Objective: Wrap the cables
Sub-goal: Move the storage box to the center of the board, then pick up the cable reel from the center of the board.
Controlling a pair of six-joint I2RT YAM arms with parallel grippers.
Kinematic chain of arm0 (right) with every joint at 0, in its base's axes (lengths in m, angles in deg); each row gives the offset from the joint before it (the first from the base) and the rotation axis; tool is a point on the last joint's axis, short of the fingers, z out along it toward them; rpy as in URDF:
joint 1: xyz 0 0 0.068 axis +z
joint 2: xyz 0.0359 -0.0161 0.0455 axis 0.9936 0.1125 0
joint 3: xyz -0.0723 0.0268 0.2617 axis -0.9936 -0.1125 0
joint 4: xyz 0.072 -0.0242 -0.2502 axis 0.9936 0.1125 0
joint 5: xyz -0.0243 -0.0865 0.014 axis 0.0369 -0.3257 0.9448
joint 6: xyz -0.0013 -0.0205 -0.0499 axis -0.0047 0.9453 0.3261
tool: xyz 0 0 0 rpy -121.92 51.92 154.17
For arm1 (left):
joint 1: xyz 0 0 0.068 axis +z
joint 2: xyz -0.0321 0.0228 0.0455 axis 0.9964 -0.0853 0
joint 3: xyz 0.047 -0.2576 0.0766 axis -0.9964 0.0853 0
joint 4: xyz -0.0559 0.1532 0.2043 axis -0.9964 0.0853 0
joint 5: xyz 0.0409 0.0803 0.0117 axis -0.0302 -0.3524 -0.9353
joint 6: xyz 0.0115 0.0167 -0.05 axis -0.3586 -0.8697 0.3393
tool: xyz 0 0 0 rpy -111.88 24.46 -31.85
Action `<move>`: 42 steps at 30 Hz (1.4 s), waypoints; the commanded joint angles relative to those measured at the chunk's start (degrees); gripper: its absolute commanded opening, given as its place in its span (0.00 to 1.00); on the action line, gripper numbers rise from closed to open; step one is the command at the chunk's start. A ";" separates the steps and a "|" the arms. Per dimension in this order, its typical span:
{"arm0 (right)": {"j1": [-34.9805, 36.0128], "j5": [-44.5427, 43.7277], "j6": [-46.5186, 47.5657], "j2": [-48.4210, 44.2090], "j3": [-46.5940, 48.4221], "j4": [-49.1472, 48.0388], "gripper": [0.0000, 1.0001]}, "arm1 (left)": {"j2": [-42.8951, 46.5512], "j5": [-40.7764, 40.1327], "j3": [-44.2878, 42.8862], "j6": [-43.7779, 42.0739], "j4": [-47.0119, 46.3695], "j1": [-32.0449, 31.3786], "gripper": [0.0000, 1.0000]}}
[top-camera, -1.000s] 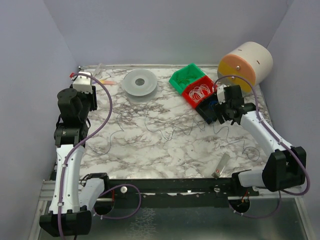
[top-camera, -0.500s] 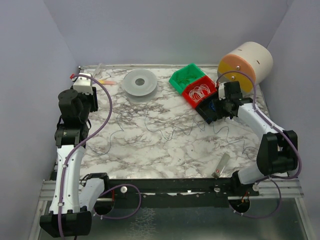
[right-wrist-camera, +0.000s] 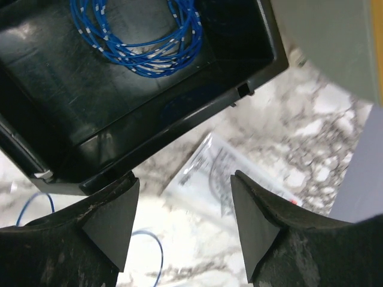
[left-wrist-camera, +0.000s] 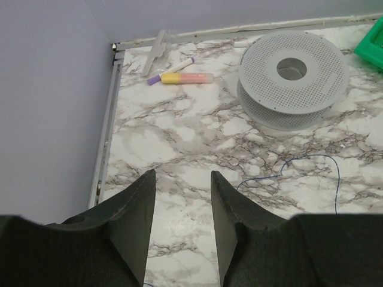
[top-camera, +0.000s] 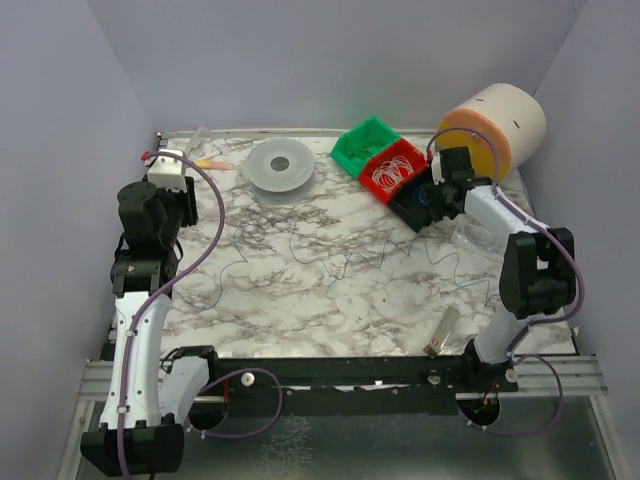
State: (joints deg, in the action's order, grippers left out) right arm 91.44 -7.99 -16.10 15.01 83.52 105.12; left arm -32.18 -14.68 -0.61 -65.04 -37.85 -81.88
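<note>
The cables are thin dark wires lying in loose waves across the middle of the marble table. One loop shows in the left wrist view and a curl in the right wrist view. My left gripper hovers open over bare marble near the table's left edge, with nothing between its fingers. My right gripper is open at the far right, over a clear plastic bag. It sits just beside the black bin, and its left finger is close to the bin's rim.
The black bin holds a blue wire coil. Behind it are a red bin with white rings and a green bin. A grey spool and a yellow-pink marker lie at the back. A big cream cylinder stands far right.
The right arm has moved back and slightly left with its elbow folding up. The three bins have shifted slightly back and left. The left arm is unmoved.
</note>
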 commanded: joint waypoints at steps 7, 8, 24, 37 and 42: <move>0.10 -4.62 -0.50 11.57 14.15 -2.18 0.68 | 1.29 2.43 1.22 0.71 -1.01 0.73 0.45; 0.10 -3.27 -0.68 11.36 14.19 -1.81 0.68 | 1.22 2.66 1.22 0.66 -1.03 0.73 0.46; 2.10 23.79 7.17 -17.95 4.02 5.61 0.98 | -10.91 -2.54 -4.82 -3.73 2.83 -5.97 0.99; 12.45 28.53 11.20 -25.11 -5.89 -4.19 1.00 | -27.24 -3.04 -16.77 -3.34 7.32 -9.52 0.99; 12.69 26.86 10.42 -24.94 -9.09 -8.29 1.00 | -39.27 5.93 -22.94 6.43 7.78 -9.50 0.99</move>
State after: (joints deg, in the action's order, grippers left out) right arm 103.79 19.16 -5.50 -10.12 76.46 101.99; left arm -63.39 -16.50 -20.02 -67.42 -31.76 -91.48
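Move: The storage box, its three trays in one row, has its middle about 12 cm ahead of the right hand and 13 cm to its left, some 3 cm lower; the black tray, its nearest part, is roughly 7 cm ahead and 6 cm left. The big roll stands about 18 cm ahead and 15 cm right. From the left hand the box is some 20 cm ahead, 48 cm right and 26 cm below, and the grey spool about 20 cm ahead and 18 cm right. The storage box is pushed at its black tray by the right hand's fingertips, which run forward about 6 cm at nearly the same height. The right hand then backs off, rises and swings some 15 cm left over the bare table, turning about 40 degrees counter-clockwise as its fingers open fully. The left hand advances 10 cm, also right and down, towards the spool and box, tipping down and opening wide. ##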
